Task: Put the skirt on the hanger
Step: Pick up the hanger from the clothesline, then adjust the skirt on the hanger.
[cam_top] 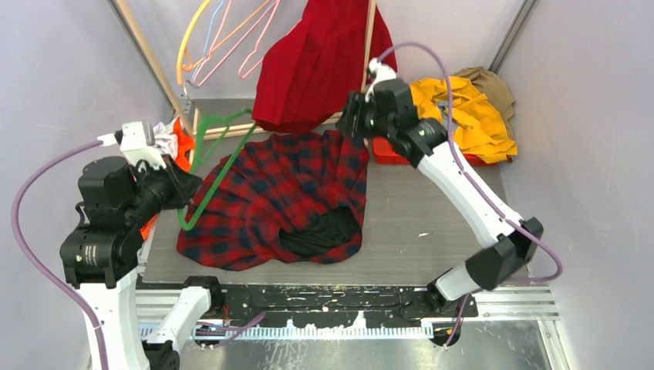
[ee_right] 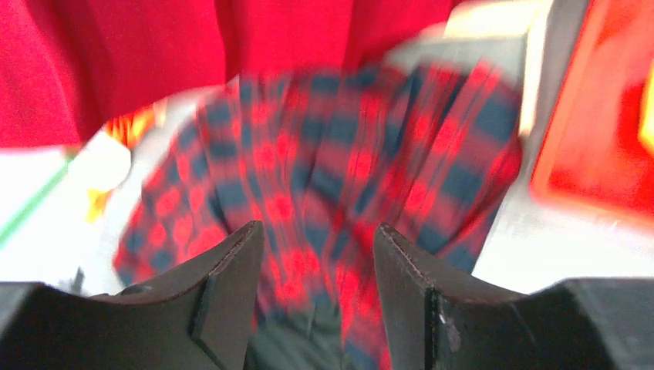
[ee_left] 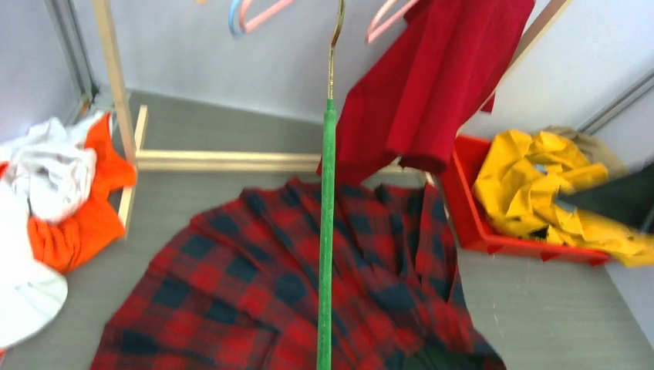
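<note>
The bright-red skirt (cam_top: pixel 316 65) hangs from the top of the wooden rack at the back, its hem above the table (ee_left: pixel 432 85) (ee_right: pixel 154 54). The hanger is in my left gripper. My right gripper (cam_top: pixel 355 116) hovers just right of the skirt's lower edge. In the right wrist view its fingers stand apart with nothing between them (ee_right: pixel 316 231), over blurred plaid cloth. My left gripper (cam_top: pixel 183 187) is at the left, shut on a green hanger (cam_top: pixel 220 173). That hanger's bar runs up the middle of the left wrist view (ee_left: pixel 327 231), where the fingers themselves do not show.
A red-and-black plaid garment (cam_top: pixel 285 200) lies spread across the table. A red bin (ee_left: pixel 470 208) with yellow cloth (cam_top: pixel 463 116) sits at the back right. Orange and white cloth (ee_left: pixel 62 193) is piled at the left. Pink and yellow hangers (cam_top: pixel 231 46) hang on the rack (ee_left: pixel 116 77).
</note>
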`<control>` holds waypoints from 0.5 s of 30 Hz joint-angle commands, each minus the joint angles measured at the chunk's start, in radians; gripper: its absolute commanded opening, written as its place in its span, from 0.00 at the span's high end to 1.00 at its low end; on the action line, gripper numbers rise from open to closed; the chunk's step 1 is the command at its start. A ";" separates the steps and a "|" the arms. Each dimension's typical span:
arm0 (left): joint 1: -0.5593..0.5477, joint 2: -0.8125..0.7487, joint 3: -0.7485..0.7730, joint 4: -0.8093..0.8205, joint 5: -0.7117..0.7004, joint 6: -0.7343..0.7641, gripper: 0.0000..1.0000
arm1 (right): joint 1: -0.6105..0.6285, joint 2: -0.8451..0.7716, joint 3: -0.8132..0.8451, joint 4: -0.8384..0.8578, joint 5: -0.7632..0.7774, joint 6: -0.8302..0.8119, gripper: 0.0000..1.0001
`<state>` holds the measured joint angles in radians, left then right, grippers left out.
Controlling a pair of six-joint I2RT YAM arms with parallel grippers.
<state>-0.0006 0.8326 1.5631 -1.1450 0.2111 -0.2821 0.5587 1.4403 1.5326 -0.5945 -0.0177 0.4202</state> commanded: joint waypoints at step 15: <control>-0.056 -0.260 -0.376 -0.058 0.101 -0.049 1.00 | -0.087 0.781 1.061 0.348 0.544 -0.126 0.75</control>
<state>-0.0330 0.6178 1.2369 -1.2274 0.2615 -0.3153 0.4679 2.1685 2.5404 -0.4000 0.4477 0.3153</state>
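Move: Below the left hand, which already holds the green hanger, the plaid skirt lies with its middle about 35 cm down, 6 cm ahead and 12 cm to the right; the hangers still hanging are some 27 cm ahead, 3 cm right and 10 cm higher. From the right hand, the hanging red skirt is about 28 cm ahead, 4 cm left and 8 cm up, and the red box 12 cm ahead, 27 cm right and 27 cm down. Lowering the gripped green hanger over the plaid skirt, the left hand sinks about 10 cm and draws back some 5 cm, its fingers tipping slightly further down. The right hand sweeps quickly forward some 23 cm and up towards the hanging red skirt, dipping a little at the end; its fingers swing clockwise and lift towards level while closing roughly halfway. Contact with the red cloth can't be made out. ##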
